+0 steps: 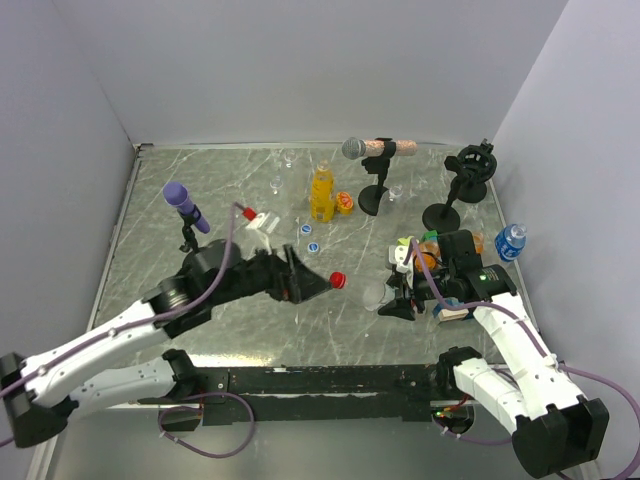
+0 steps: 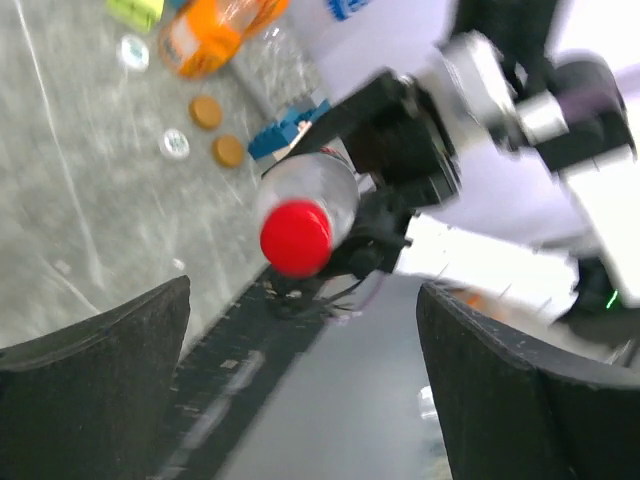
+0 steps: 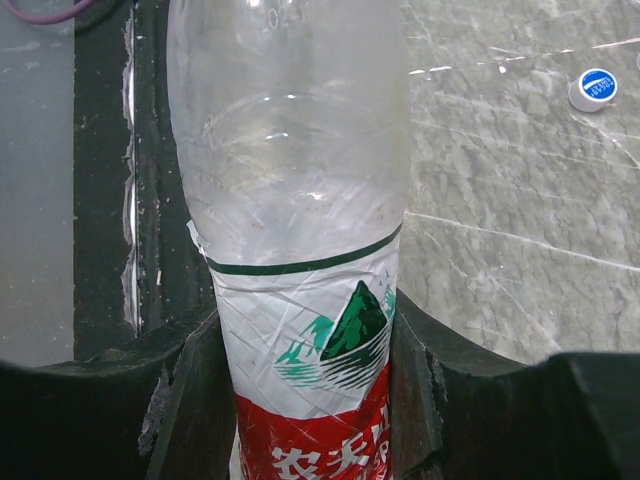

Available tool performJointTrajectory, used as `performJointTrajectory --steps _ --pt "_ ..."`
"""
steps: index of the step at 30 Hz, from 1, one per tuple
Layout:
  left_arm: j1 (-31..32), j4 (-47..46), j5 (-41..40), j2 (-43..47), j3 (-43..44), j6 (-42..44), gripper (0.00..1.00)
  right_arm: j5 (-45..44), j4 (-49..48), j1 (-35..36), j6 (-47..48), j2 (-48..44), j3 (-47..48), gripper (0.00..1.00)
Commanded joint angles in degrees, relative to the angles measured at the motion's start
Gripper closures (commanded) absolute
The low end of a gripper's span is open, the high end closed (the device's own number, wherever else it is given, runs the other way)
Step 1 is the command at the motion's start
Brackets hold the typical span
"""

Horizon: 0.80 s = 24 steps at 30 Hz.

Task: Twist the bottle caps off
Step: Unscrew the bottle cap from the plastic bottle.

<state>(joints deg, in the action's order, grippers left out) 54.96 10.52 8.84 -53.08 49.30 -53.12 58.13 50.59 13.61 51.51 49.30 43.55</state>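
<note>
A clear bottle [image 3: 295, 190] with a red-white label lies across the jaws of my right gripper [image 3: 305, 400], which is shut on its labelled body. In the top view that bottle [image 1: 372, 294] points left from the right gripper [image 1: 398, 297]. A red bottle cap [image 2: 296, 237] sits on its neck. My left gripper [image 2: 300, 400] stands wide open just short of the cap, touching nothing. From above, the red cap [image 1: 337, 279] shows right at the tips of the left gripper [image 1: 315, 283].
A yellow-orange juice bottle [image 1: 321, 193] stands at the back. A small blue-labelled bottle [image 1: 511, 242] is at the right wall. Loose blue caps [image 1: 306, 229] lie mid-table. Microphones on stands, purple [image 1: 186, 207] and grey [image 1: 375, 150], rise around them.
</note>
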Motion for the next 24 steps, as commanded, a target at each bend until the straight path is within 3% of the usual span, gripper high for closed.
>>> performJointTrajectory --steps 1,6,11,16,20,24 --pt "-0.3 -6.0 3.2 7.6 -2.6 21.1 0.03 2.3 -1.2 0.1 1.0 -0.3 0.1 0.69" --pt "-0.3 -10.1 20.6 13.5 -10.2 50.2 0.03 3.3 -0.1 0.1 2.5 -0.3 0.4 0.69" --pt "-0.3 -16.6 21.0 10.7 -10.9 65.9 0.03 2.9 0.0 0.1 2.8 -0.7 0.0 0.69" --pt "-0.4 -19.3 23.5 2.9 -6.7 67.9 0.03 3.0 0.3 0.0 3.2 -0.4 0.0 0.69" --pt "-1.0 -19.8 25.7 -1.7 -4.7 67.3 0.19 2.8 0.3 0.1 3.3 -0.6 0.0 0.69" --pt "-1.3 -20.4 28.0 -3.8 -4.0 66.0 0.29 3.0 0.4 0.1 3.4 -0.7 0.0 0.69"
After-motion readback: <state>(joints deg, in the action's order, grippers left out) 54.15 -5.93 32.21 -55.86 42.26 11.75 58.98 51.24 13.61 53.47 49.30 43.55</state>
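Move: The red cap, on the neck of the plastic bottle, sits about 4 cm to the left hand's right, 1 cm farther out and 1 cm lower; the bottle's middle is some 12 cm right, level ahead and 6 cm below. Two blue caps lie on the table roughly 18 cm down: one 19 cm ahead and 1 cm left, the other 25 cm ahead and 3 cm left. From the right hand, the red cap is about 12 cm left, 1 cm ahead and 9 cm up. The red cap is left free while the wide-open left hand swings back about 4 cm, left and slightly up, then returns rightward and down towards it, rolling some 70 degrees clockwise, looking along its fingers. It ends pointing right, nearly level, and the fingers begin to close with one on either side of the cap. The right hand keeps its grip on the bottle and stays in place. ##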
